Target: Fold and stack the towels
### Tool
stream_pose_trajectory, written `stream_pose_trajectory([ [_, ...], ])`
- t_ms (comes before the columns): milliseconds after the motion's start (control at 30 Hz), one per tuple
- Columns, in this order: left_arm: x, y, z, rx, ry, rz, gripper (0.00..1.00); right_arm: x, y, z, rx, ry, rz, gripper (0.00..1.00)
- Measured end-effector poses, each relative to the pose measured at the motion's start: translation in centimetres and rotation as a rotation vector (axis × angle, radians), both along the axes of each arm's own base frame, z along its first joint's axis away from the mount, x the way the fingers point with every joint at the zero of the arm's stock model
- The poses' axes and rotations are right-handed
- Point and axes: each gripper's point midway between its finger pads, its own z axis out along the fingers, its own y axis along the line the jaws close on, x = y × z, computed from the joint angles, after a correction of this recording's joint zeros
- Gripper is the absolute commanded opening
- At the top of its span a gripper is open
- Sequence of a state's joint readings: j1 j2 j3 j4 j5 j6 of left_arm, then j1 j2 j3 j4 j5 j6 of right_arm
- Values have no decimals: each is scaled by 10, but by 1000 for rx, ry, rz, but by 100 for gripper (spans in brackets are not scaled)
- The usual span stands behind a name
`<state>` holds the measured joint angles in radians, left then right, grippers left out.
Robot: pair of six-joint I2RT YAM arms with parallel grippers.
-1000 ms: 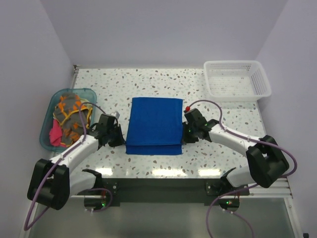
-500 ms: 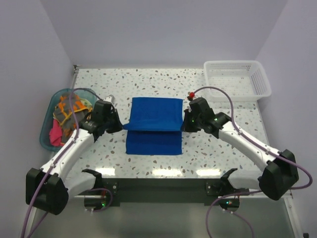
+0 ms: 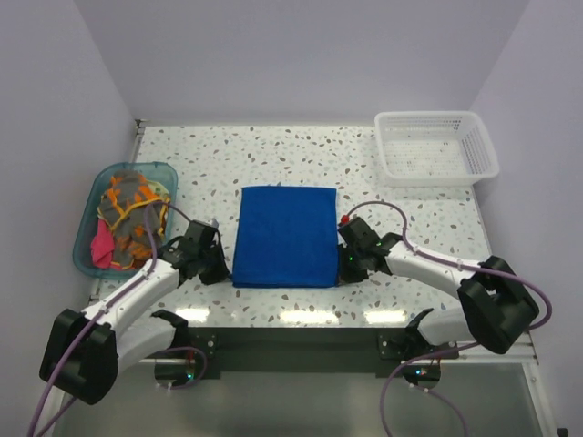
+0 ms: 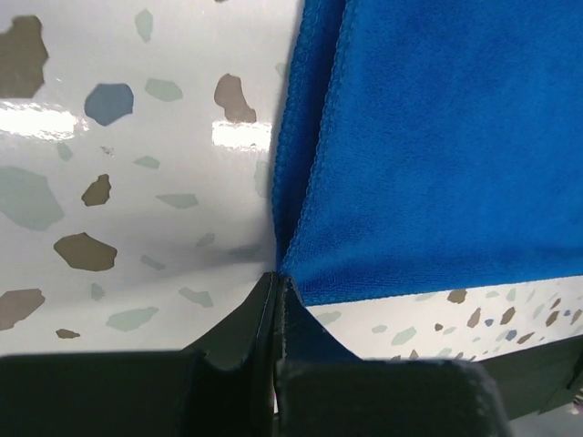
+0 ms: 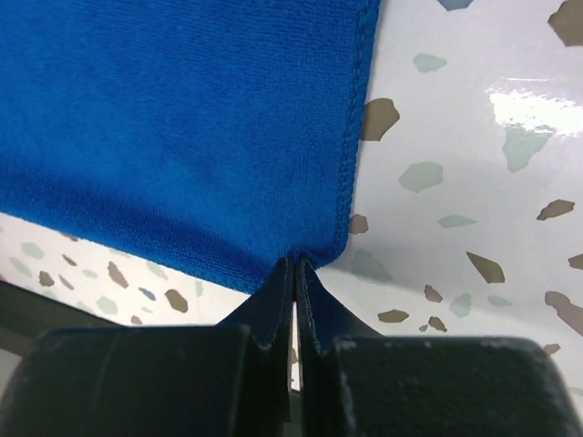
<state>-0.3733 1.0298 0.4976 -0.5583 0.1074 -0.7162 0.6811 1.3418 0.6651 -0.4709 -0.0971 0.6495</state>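
The royal blue towel (image 3: 284, 235) lies as a flat rectangle in the middle of the table. My left gripper (image 3: 221, 269) is at its near left corner and is shut on that corner; in the left wrist view the jaws (image 4: 276, 279) pinch the blue cloth (image 4: 437, 137). My right gripper (image 3: 344, 265) is shut on the near right corner; in the right wrist view the jaws (image 5: 296, 262) pinch the cloth (image 5: 182, 118). An orange-and-grey towel (image 3: 127, 196) and a pink towel (image 3: 102, 248) lie bunched in the teal tub (image 3: 137, 165) at the left.
A white mesh basket (image 3: 442, 171) stands at the back right corner. The table's near edge runs just below both grippers. The walls close in on the left, the back and the right.
Half a second ago both grippers held the towel's edge halfway up its sides. They have moved back toward the near edge with the corners, and the towel now lies flat.
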Motion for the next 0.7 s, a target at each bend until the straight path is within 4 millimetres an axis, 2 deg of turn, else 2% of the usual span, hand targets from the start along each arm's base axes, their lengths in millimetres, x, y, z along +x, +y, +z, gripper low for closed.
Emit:
stream_pose_trajectory([
  [133,-9,-4,-13,20,31,-1,0,-2,-2,-11,-10,19,-13,1],
  [200,-16,-4,-19,27,50,7,0,-2,-2,-10,-11,15,-15,6],
  [233,-19,-4,-21,27,58,13,0,-1,-2,-10,-11,15,-17,10],
  [267,-19,-4,-21,24,54,20,1,-1,-2,-10,-13,13,-19,22],
  [300,-19,-3,-20,26,45,30,7,-1,-3,-10,-14,12,-23,28],
  [333,-20,-1,-20,31,40,41,10,0,-3,-9,-14,8,-27,40],
  [367,-19,0,-19,33,31,53,14,0,-4,-8,-15,4,-31,44],
  [400,-18,1,-17,34,24,68,26,0,-5,-7,-17,-3,-29,47],
  [433,-18,3,-16,37,16,77,32,0,-7,-5,-23,-9,-29,51],
  [600,-18,12,-5,54,-14,131,60,2,-22,14,-75,-58,-41,55],
  [700,-16,12,9,41,-39,149,65,14,-20,37,-64,-124,-42,53],
])
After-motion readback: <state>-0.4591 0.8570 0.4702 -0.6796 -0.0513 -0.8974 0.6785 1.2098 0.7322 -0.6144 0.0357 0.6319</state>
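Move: Each hand still pinches a near corner of the folded blue towel. The table spot for the left's corner lies about 2 cm back and 2 cm below it; the right's is straight below, about 1 cm. The towel's middle is some 12 cm ahead of both, 14 cm right of the left hand and 13 cm left of the right. The tub stands about 17 cm ahead and 26 cm left of the left hand. Both hands lower the towel corners 1–2 cm, left also drawing back, then open, release and rise 3–5 cm. ##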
